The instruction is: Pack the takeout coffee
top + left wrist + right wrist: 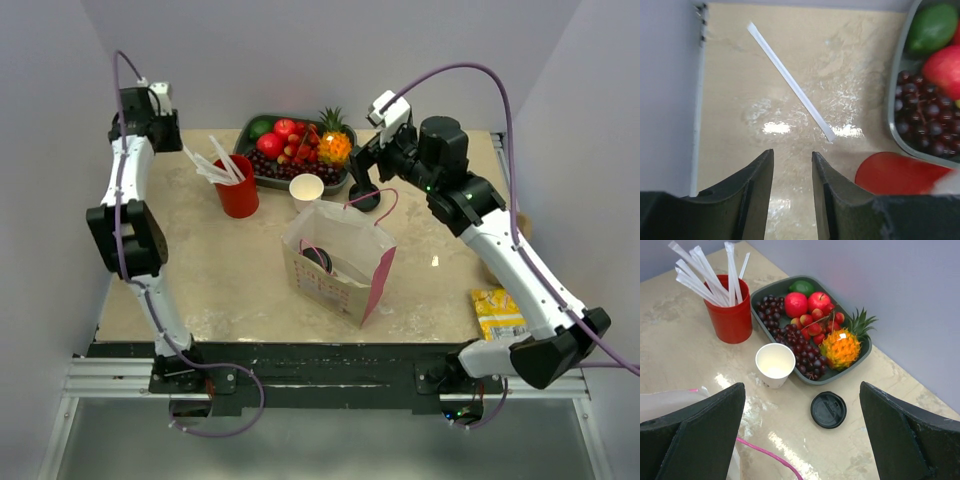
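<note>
The takeout coffee [318,258] stands inside the white paper bag [345,255] with pink handles at the table's middle; only its black lid shows. My right gripper [368,172] [801,387] hangs wide open behind the bag, with nothing between its fingers. Below it a loose black lid [828,409] lies flat on the table. My left gripper [168,132] [792,152] is at the far left back corner, jaws apart and empty, above bare tabletop. A single white straw [790,82] lies ahead of it.
A red cup [237,190] of white straws and a lidless white paper cup [306,187] stand in front of a grey fruit tray [262,178]. A yellow packet [497,312] lies at the right front. Grey walls close in the back and sides.
</note>
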Controlling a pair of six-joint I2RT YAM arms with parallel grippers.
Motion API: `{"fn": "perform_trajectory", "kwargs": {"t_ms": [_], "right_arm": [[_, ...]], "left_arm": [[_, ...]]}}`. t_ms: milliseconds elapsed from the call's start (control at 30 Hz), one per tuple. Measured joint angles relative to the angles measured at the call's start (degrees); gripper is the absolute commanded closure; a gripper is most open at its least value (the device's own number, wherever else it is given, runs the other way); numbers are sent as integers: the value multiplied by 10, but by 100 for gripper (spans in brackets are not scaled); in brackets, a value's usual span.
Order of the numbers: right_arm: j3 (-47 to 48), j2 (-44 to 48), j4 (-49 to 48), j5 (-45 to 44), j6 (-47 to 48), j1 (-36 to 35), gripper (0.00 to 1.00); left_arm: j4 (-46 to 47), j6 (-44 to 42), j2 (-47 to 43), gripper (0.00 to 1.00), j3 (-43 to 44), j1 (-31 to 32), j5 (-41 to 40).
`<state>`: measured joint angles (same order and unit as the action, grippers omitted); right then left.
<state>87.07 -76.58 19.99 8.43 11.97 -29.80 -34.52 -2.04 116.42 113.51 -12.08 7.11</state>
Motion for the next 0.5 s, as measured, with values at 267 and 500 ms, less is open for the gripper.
{"fn": "perform_trajectory", "kwargs": {"t_ms": [267, 500], "right_arm": [[0, -21, 27, -2, 2, 1, 1], [14, -67, 46, -6, 10, 6, 1]], "left_arm": [[-7, 25, 185, 56, 88, 19, 6], [7, 46, 241, 55, 132, 24, 11]]}}
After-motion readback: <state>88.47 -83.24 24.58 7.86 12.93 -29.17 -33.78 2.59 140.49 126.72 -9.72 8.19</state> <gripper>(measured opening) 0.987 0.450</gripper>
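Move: The paper-wrapped straw lies flat on the table, its middle about 11 cm ahead of the left hand, 2 cm left and 19 cm below, with its near end slanting back to the right. The red straw holder stands about 6 cm back and 15 cm right of this hand, and the fruit tray about 8 cm ahead and 30 cm right. From the right hand the straw is about 30 cm ahead, 40 cm left and 37 cm lower; the black lid is about 16 cm straight ahead. The left hand drops steeply towards the near end of the loose straw, about 14 cm down and 6 cm forward with a slight drift right, quick at first and then easing off, while its wrist tips some 10 degrees further down and the fingers stay about half open, touching nothing yet. Meanwhile the right hand, empty and wide open, sinks about 5 cm with a little forward travel and tips slightly down, nearing the black lid without reaching it. ##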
